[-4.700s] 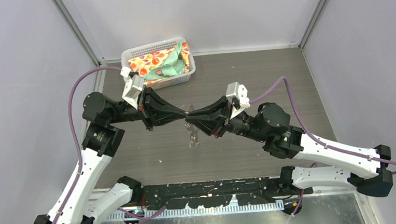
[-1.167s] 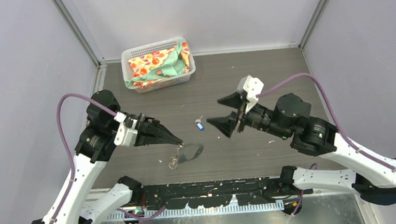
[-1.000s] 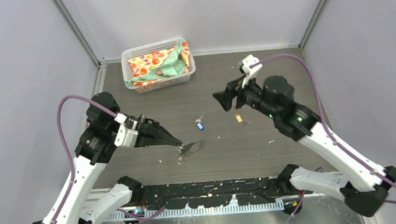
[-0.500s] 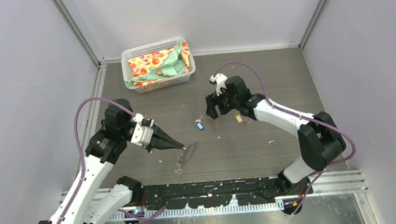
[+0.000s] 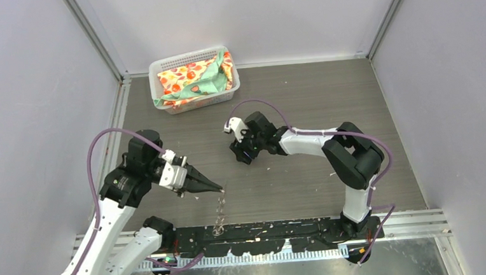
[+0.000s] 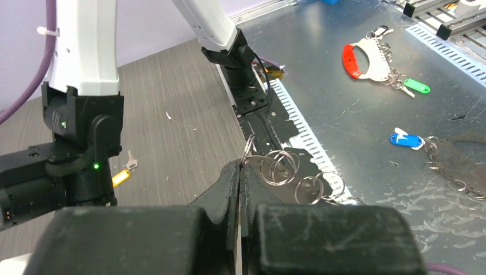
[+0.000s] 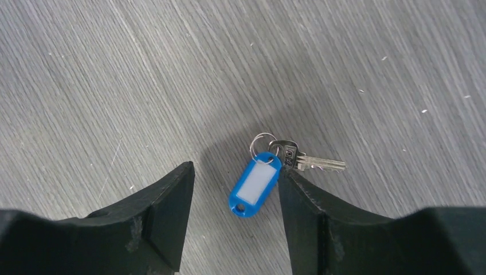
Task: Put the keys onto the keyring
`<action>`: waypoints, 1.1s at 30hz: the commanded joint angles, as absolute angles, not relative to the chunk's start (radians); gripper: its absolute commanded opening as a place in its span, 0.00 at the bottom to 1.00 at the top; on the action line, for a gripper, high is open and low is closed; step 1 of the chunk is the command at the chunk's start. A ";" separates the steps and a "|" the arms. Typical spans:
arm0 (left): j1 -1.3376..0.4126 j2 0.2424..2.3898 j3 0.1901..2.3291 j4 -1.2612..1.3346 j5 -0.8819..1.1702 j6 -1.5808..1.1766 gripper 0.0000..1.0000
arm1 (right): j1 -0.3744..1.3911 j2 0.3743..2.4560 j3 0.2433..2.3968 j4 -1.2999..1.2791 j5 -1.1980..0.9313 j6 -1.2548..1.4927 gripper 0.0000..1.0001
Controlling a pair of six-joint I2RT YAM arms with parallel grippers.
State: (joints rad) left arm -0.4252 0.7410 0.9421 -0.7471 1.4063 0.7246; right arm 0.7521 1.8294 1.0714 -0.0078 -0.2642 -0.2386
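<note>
The blue-tagged key (image 7: 255, 184) lies flat on the grey table with its metal blade (image 7: 309, 162) pointing right. My right gripper (image 7: 236, 170) is open and straddles it, the right finger touching the tag's edge. From above, that gripper (image 5: 242, 153) hides the key. The yellow-tagged key (image 6: 120, 177) lies beside the right arm's links in the left wrist view. My left gripper (image 5: 216, 189) is shut on the keyring (image 5: 219, 206), which hangs from it near the table's front edge. Its silvery plate and loose rings (image 6: 277, 168) stick out past the shut jaws (image 6: 239, 169).
A white basket (image 5: 160, 69) with patterned cloth stands at the back left. The black base rail (image 5: 265, 230) runs along the near edge. Beyond it on the metal shelf lie a red-edged key holder (image 6: 367, 57), a green tag (image 6: 415, 87) and a blue tag (image 6: 404, 139).
My right arm has swung left and come down over the blue key, its jaws narrowing a little. My left gripper has drifted toward the near edge with the keyring hanging from it.
</note>
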 commanded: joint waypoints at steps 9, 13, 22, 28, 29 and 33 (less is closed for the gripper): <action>-0.420 0.725 0.965 -0.763 1.423 0.720 0.00 | 0.760 1.864 1.116 0.046 -0.221 -0.308 0.47; -0.420 0.721 0.977 -0.763 1.426 0.715 0.00 | 0.761 1.880 1.120 0.032 -0.226 -0.306 0.44; -0.420 0.715 0.982 -0.705 1.435 0.663 0.00 | 0.762 1.895 1.119 0.028 -0.190 -0.290 0.25; -0.420 0.717 0.994 -0.673 1.449 0.621 0.00 | 0.762 1.879 1.117 0.052 -0.179 -0.268 0.01; -0.420 0.716 0.994 -0.671 1.450 0.619 0.00 | 0.761 1.864 1.114 0.060 -0.185 -0.266 0.01; -0.420 0.712 0.991 -0.667 1.455 0.608 0.00 | 0.760 1.796 1.090 0.090 -0.199 -0.258 0.01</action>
State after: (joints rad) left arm -0.4248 0.7212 0.9508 -0.7097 1.4143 0.6353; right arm 0.7601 1.8893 1.0901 0.0212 -0.1936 -0.2733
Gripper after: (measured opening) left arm 0.009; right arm 0.020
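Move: The blue key tag lies almost beneath the right hand's open fingers, some 2 cm ahead of the hand point, level with it sideways and about 3 cm below; its loose key is roughly 5 cm ahead of the hand, straight in front. The yellow key tag is about 3 cm ahead and 16 cm to the right, down on the table too. From the left hand, the blue tag lies about 26 cm ahead, 6 cm to its right and 28 cm below. The blue key tag, flat between the right hand's fingers, is closed on at its ring end: the hand sinks nearly 2 cm to it while easing about 1 cm forward, the wrist barely tilting. The fingers go from some two-thirds open to shut, narrowing slowly until the hand is down, then quickly, and pinch the tag's edge beside the key's head. ##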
